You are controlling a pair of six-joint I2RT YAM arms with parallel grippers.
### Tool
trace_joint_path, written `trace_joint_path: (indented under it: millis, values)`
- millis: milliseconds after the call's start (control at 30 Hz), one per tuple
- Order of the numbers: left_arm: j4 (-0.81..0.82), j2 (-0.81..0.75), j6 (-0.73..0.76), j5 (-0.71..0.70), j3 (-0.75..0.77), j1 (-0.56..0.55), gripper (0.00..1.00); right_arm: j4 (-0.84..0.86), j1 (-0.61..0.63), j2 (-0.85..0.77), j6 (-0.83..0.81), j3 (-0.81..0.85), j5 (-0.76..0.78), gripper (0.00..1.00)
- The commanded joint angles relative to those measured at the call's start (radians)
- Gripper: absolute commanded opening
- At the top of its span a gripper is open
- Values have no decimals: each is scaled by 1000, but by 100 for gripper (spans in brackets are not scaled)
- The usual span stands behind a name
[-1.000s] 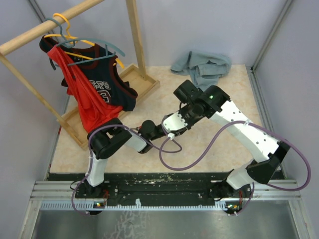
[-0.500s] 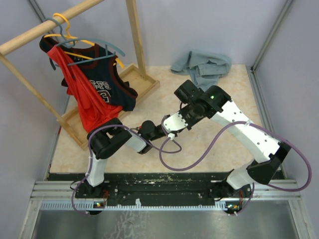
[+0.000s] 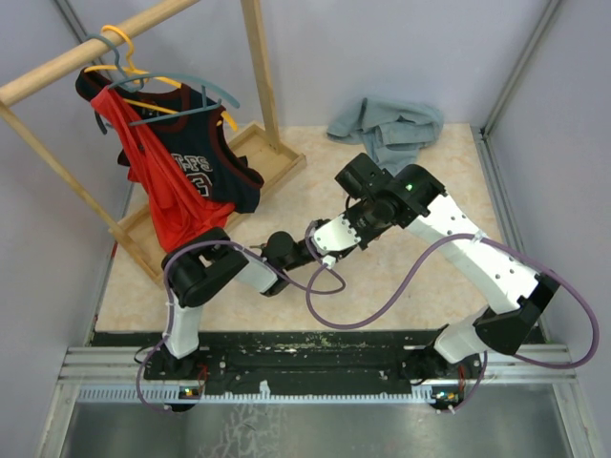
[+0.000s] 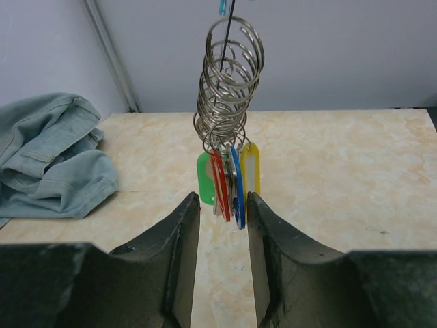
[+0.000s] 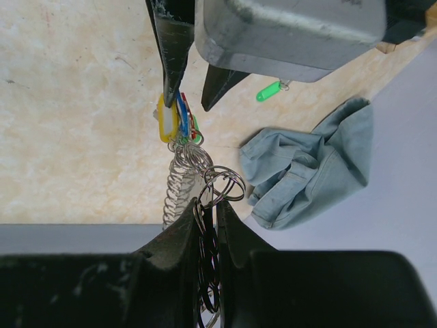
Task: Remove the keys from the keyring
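The keyring [image 4: 229, 82] is a stack of thin silvery loops hanging upright. My right gripper [image 5: 208, 205] is shut on its top loops [image 5: 222, 183]. The keys [image 4: 225, 181], with green, red, blue and yellow tags, dangle from the lowest loop. Their lower ends dip between the tips of my left gripper [image 4: 223, 198], whose jaws stand apart and open. In the right wrist view one left finger [image 5: 171, 48] lies against the yellow tag [image 5: 166, 119], and the other stands off to the side. From above, both grippers meet over mid-table [image 3: 348, 227] and hide the bunch.
A loose green tag [image 5: 268, 91] lies on the tabletop beyond the left gripper. Crumpled blue denim [image 3: 387, 129] lies at the back of the table. A wooden clothes rack with a red and black jersey [image 3: 181, 172] fills the back left. Walls close in both sides.
The left arm's elbow has shifted slightly to the left. Both grippers stay together at the same spot.
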Motion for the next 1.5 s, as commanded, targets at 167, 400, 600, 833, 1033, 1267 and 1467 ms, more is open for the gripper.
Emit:
trace_joint_path:
  millis: [167, 400, 600, 833, 1033, 1267, 1467]
  values:
    - [273, -61, -51, -3, -9, -5, 42, 22, 13, -38, 10, 26, 2, 0]
    - [274, -59, -56, -1, -10, -5, 36, 23, 14, -40, 11, 22, 0, 0]
    - [273, -69, -60, -2, -15, -4, 34, 23, 12, -40, 11, 18, -3, 0]
    - [273, -75, -54, 9, -24, -3, 13, 22, 13, -40, 13, 14, -6, 0]
    - [273, -93, -43, 13, -43, -3, 0, 24, 12, -44, 16, 11, -5, 0]
    - [273, -146, -99, 11, -116, 9, 0, 35, 7, -60, 40, 3, -55, 0]
    - [246, -208, -243, 59, -189, 43, 0, 68, -14, -82, 55, -52, -115, 0]
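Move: The blue key tag hangs from the keyring just off the left fingertips, about 2 cm to the right of the hand and 2 cm above. The red tag hangs about 1 cm forward of the blue one, and the yellow one roughly 1 cm back and 1 cm right of it. From the right hand, which already holds the keyring's upper end, the blue tag lies some 8 cm below, 5 cm left and 1 cm back. The left hand rises 1.5 cm, pinches the blue tag, then pulls it about 3 cm left and back. ##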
